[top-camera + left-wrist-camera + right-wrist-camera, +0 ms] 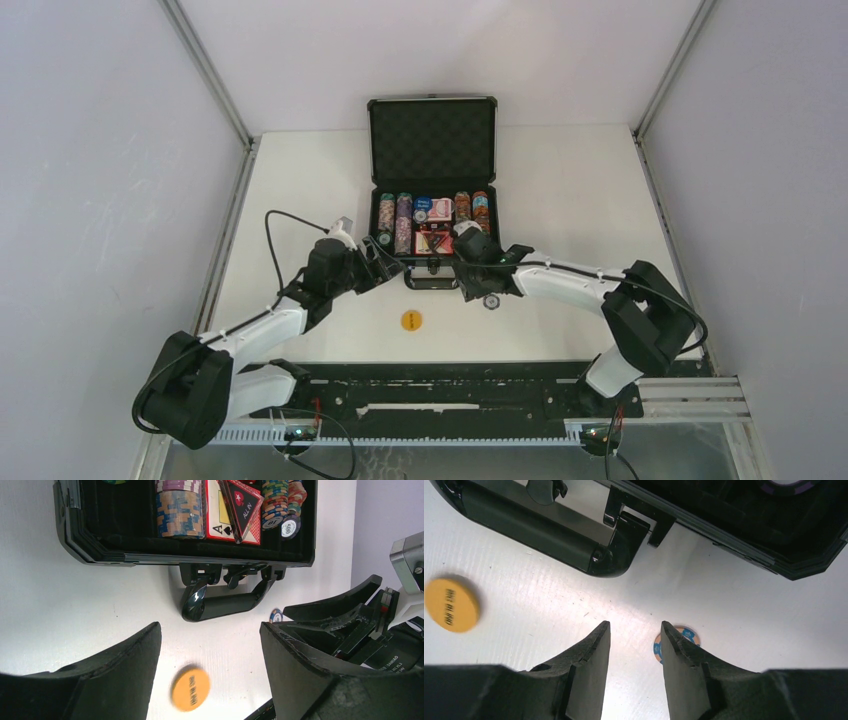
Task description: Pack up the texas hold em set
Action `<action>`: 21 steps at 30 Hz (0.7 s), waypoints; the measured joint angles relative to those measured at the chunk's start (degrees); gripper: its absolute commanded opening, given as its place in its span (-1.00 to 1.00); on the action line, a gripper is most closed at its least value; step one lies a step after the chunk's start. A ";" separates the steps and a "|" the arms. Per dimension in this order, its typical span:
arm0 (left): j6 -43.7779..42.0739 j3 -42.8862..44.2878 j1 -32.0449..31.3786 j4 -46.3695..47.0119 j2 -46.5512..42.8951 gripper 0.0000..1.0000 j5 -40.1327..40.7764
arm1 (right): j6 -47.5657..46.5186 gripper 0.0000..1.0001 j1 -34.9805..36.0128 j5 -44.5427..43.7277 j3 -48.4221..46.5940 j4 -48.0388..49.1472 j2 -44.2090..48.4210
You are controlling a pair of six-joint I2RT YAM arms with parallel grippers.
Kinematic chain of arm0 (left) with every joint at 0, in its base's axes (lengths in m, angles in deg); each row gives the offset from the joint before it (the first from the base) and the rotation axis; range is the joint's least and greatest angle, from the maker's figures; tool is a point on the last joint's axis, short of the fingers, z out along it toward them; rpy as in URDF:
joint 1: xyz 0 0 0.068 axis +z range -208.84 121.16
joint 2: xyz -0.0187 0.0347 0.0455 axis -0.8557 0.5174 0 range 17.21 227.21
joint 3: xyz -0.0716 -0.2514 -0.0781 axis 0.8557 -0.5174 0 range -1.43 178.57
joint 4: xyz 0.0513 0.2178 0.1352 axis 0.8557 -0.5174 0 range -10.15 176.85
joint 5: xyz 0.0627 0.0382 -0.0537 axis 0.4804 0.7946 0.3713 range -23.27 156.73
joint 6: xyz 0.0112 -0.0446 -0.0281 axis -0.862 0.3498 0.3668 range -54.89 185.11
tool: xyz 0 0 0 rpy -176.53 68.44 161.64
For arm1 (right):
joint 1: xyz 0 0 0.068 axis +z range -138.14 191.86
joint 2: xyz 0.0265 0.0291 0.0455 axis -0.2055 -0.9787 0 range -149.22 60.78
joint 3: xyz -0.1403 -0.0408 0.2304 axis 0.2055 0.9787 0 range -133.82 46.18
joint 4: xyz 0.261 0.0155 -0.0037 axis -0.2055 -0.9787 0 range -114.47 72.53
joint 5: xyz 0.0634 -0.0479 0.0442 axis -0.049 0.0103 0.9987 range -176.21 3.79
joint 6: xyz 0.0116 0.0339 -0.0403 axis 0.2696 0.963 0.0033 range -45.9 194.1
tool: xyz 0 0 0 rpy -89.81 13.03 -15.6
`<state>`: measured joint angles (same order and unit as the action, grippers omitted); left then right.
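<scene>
The black briefcase (432, 135) lies open mid-table, its tray (372, 218) holding rows of poker chips (403, 222) and red card boxes (437, 210). An orange dealer button (411, 320) lies on the table in front of the case handle (432, 278). A blue-and-orange chip (491, 301) rests right of the handle. My left gripper (390, 265) hovers left of the handle, open and empty, with the button (190, 687) below its jaws (210, 630). My right gripper (635, 626) is open over bare table, and the chip (684, 633) peeks out behind its right finger.
The case's front wall (200, 555) and handle (225, 602) stand just beyond both grippers. My right gripper's fingers (345, 615) show close by in the left wrist view. Metal frame posts (205, 70) and grey walls bound the white table (300, 180).
</scene>
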<state>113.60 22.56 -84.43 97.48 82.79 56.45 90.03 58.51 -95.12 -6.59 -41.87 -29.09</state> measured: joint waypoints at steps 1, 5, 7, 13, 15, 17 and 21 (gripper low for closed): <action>0.02 0.00 0.00 0.00 0.00 0.54 0.00 | 0.04 0.01 0.00 0.00 0.24 -0.13 0.28; 0.02 0.00 0.00 0.02 0.04 0.54 0.00 | 0.09 0.22 0.04 0.33 0.55 -0.37 0.70; 0.02 0.00 0.00 0.02 0.04 0.54 0.00 | 0.24 0.42 0.44 0.63 0.55 -0.35 0.76; 0.15 -0.72 0.00 -0.37 -1.11 0.57 1.84 | 0.92 0.68 7.78 -0.24 -2.95 -1.44 -1.07; 0.20 -1.20 0.09 -1.97 -2.97 0.59 4.04 | 0.96 0.71 10.64 -0.26 -5.90 -1.42 -2.89; 0.63 -1.40 0.35 -3.54 -4.81 0.60 6.36 | 0.94 0.73 13.05 -0.20 -8.96 -1.18 -4.92; 2.56 -1.77 1.90 -6.16 -7.72 0.54 10.64 | 0.92 0.78 15.17 0.04 -13.66 -1.16 -9.20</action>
<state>116.15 20.78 -82.52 91.32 75.08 67.09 90.94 73.68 -95.08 -20.25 -43.03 -38.29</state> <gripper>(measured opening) 0.796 0.873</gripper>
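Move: The orange big blind button lies loose on the table, about 13 cm to the right gripper's left, some 6 cm back and 3 cm below. The case handle's middle is roughly 9 cm left and 1 cm ahead of that gripper, 2 cm lower, and the lone poker chip is about 5 cm to its right, 2 cm back and 3 cm below. From the left gripper the button lies some 11 cm back, 4 cm right and 8 cm below. Swing the empty right gripper left about 11 cm and back some 4 cm, easing back first, then sweeping fast past the near side of the case handle towards the orange button. Rise about 2 cm, open the half-open fingers wide and turn the hand some 15 degrees counter-clockwise, touching nothing at the finish. Late on, draw the open left gripper left, away from the handle, turning counter-clockwise too. ##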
